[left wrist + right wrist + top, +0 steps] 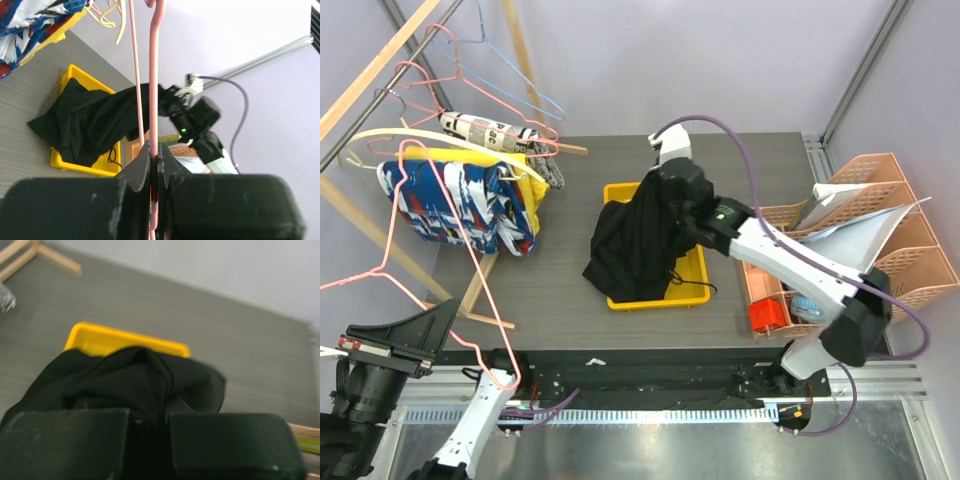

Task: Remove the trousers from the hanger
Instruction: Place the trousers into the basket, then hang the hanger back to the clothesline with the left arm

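The black trousers (640, 245) hang bunched from my right gripper (667, 197) and droop into the yellow tray (692, 292). In the right wrist view the cloth (125, 380) is pinched between the shut jaws of that gripper (150, 420). They are off the pink wire hanger (481, 290), which my left gripper (503, 379) holds at the table's near left edge. The left wrist view has the hanger wire (154, 75) running up out of the shut left gripper (156, 150), with the trousers (85, 125) and tray (75, 75) beyond it.
A wooden rack at the far left carries a blue, red and yellow garment (460, 200), spare wire hangers (510, 75) and a black-and-white patterned item (490, 130). An orange file rack (880, 230) with papers and a red object (770, 317) stand at the right.
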You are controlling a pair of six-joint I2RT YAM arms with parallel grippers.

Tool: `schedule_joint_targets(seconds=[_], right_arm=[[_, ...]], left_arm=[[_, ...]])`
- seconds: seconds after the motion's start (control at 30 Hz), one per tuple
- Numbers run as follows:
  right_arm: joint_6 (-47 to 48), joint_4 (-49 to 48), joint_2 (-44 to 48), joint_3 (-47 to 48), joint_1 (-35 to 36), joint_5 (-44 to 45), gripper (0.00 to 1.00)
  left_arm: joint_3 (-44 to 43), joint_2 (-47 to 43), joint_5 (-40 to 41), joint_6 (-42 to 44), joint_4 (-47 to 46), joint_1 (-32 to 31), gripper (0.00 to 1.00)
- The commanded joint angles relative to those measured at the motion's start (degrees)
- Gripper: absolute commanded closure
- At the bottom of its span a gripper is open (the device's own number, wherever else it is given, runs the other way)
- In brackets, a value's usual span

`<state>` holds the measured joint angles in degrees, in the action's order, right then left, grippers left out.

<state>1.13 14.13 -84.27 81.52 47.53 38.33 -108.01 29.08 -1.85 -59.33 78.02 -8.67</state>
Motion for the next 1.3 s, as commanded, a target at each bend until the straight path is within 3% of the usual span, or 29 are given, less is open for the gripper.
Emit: schedule_joint_targets(seconds=[0.0,0.17,0.27,0.37,0.4,0.47,0.5,0.67,0.8,0.97,1.03,1.07,1.17,1.27], right_arm=[[-15.5,-1.0,-6.9,-2.8,0.5,-9.6,0.99],[-24.7,2.8,-14.8,-5.5,0.4,-14.9,0.99],[-25.7,8.8,-19.2,-3.7,0.2,-17.8,0.97],[-25.6,19.5,-23.3,1.7,0.2,-22.5,0.86],[-25.3,25.4,-23.4,4.3,0.3,-22.9,0.72],[-25.7,29.7,-20.2,5.8,0.6,-22.1,0.56],[-26.3,33.4,-18.2,6.1,0.8,-22.1,0.4],[-28.7,46.3,-6.3,10.7,1.8,-21.2,0.15],[-30.2,54.4,-0.4,14.5,4.6,-20.3,0.12],[-29.4,57.3,4.2,22.4,17.8,-19.3,0.08],[-28.1,55.8,4.1,25.4,22.1,-22.3,0.07],[-27.4,53.1,3.8,28.6,28.9,-22.3,0.06],[-23.6,45.6,0.9,33.6,39.9,-20.8,0.06],[-17.8,39.7,-5.5,41.1,46.2,-16.6,0.07]], left_arm=[[-1.6,3.8,4.9,2.1,-2.7,-1.2,1.0],[-2.8,5.8,7.1,4.7,-2.3,-1.6,1.0],[-3.6,6.7,10.0,4.8,0.2,-2.0,1.0],[-3.9,7.2,11.7,5.3,2.2,-2.2,1.0],[-3.9,7.2,11.8,5.9,2.5,-2.2,1.0],[-3.0,7.3,11.6,7.2,2.8,-2.3,1.0],[-2.6,7.2,11.6,7.6,2.8,-2.2,1.0],[0.8,6.0,11.6,8.4,1.5,-2.3,1.0],[2.4,5.3,11.5,7.3,1.9,-2.2,1.0],[2.0,4.9,10.4,6.0,2.4,-2.3,1.0],[1.5,5.1,11.1,4.9,3.5,-2.3,1.0],[1.4,5.2,11.5,4.5,4.8,-2.2,1.0],[1.7,5.1,12.7,3.3,6.2,-2.3,1.0],[1.7,5.5,13.7,2.5,7.3,-2.3,1.0]])
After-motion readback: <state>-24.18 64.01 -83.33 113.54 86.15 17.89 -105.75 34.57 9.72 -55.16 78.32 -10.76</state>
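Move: The right hand already pinches the black trousers, which hang into the yellow basket; the basket's middle lies about 28 cm below this hand, some 6 cm to its left and 4 cm back. The red box stands about 20 cm right of the hand, 19 cm back and 30 cm below. From the left hand, still gripping the bare pink hanger, the basket is roughly 30 cm ahead, 32 cm right and 44 cm below. The right hand lowers the trousers quickly about 24 cm into the basket, swinging some 6 cm left and tipping its fingers down about 40 degrees, then opens wide to let go, climbs and draws back some 30 cm towards the base while turning counter-clockwise. The left hand keeps the pink hanger pinched and carries it about 5 cm forward and slightly left, towards the hanging patterned trousers. ##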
